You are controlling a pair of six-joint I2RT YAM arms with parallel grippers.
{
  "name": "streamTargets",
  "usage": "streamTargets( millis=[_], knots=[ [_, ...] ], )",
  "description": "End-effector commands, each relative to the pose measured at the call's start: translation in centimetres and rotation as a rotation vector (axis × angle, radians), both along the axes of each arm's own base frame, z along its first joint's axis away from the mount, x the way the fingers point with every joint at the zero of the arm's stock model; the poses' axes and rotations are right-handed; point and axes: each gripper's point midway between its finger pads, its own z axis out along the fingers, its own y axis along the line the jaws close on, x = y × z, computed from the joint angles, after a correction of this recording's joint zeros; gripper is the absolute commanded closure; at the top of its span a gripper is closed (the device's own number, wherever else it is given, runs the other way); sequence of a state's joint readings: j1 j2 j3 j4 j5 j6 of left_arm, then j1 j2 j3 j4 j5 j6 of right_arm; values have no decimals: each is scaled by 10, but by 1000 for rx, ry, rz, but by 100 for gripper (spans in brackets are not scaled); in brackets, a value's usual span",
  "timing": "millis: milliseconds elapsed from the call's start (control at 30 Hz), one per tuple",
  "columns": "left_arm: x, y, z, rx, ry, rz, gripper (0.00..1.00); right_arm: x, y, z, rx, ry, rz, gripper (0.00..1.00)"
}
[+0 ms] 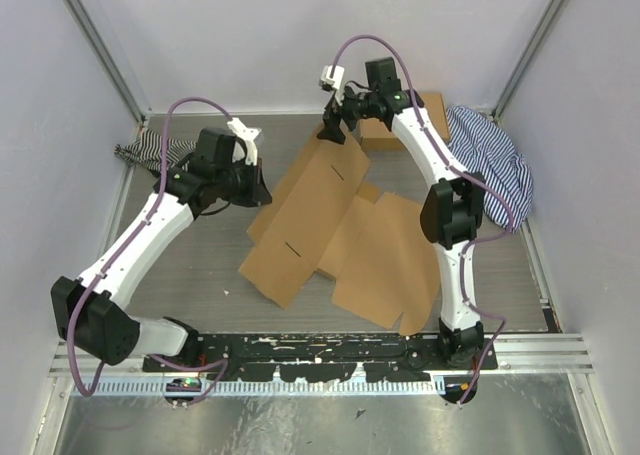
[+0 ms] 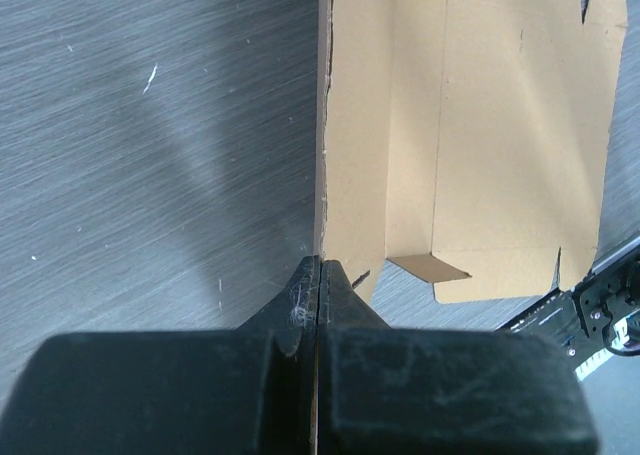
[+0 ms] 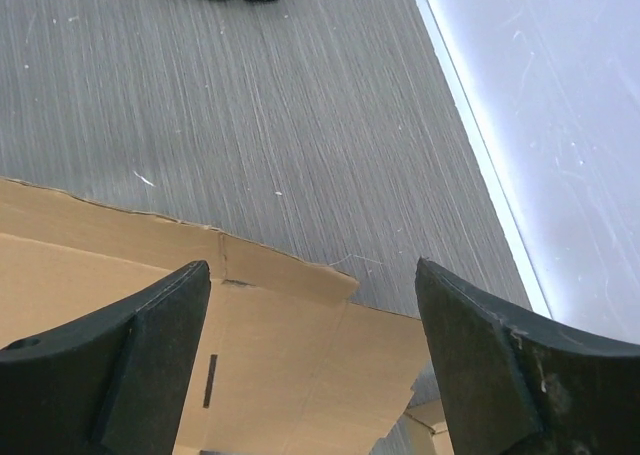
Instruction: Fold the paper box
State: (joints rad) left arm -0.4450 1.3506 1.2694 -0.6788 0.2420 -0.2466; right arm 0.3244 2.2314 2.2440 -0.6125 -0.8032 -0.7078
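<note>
The paper box (image 1: pixel 330 225) is a plain brown die-cut sheet with flaps and slits, lying partly unfolded in the middle of the table. My left gripper (image 1: pixel 262 190) is shut on its left edge. In the left wrist view the black jaws (image 2: pixel 320 263) pinch a panel edge that stands upright, with the box's inner panels (image 2: pixel 500 145) to the right. My right gripper (image 1: pixel 330 130) hangs open over the box's far corner. In the right wrist view its fingers (image 3: pixel 160 325) stand wide apart above the cardboard (image 3: pixel 300 365), holding nothing.
Another brown cardboard box (image 1: pixel 385 135) sits at the back behind the right arm. A striped cloth (image 1: pixel 140 153) lies at the back left, and another striped cloth (image 1: pixel 495 155) at the back right. White walls enclose the table on three sides.
</note>
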Motion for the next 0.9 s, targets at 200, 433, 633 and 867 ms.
streamTargets(
  millis=[200, 433, 633, 867],
  knots=[
    [-14, -3, 9, -2, -14, -42, 100, -9, 21, -4, -49, -101, 130, 9],
    [-13, -1, 5, 14, -2, -34, 100, -16, 17, -21, -107, -79, 141, 24],
    [-8, -1, 2, 30, 1, -23, 100, -20, 3, -31, -173, -60, 99, 61],
    [-2, -2, -2, 38, 10, -13, 100, -33, 3, -34, -187, 8, 60, 77]
  ],
)
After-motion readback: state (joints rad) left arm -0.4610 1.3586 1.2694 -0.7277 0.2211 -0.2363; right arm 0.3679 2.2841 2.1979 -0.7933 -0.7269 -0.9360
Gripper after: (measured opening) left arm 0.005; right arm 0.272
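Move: The box's short end tab, sticking out from the far end of the raised wall, lies about 8 cm below the open right hand, 2 cm back and 3 cm to its left. The slot in the panel is some 9 cm back from that hand, level sideways; the closed brown box sits about 16 cm to its right and 4 cm farther out. From the left hand, the tab is roughly 14 cm ahead and 11 cm right. Sinking about 8 cm onto the end tab and easing back a couple of centimetres, the right hand tips its left-pointing fingers some 10 degrees further down. Partway down, its wide-open fingers start closing and end nearly shut around the tab at the wall's corner. The left hand keeps its pinch on the raised wall, almost in place. ##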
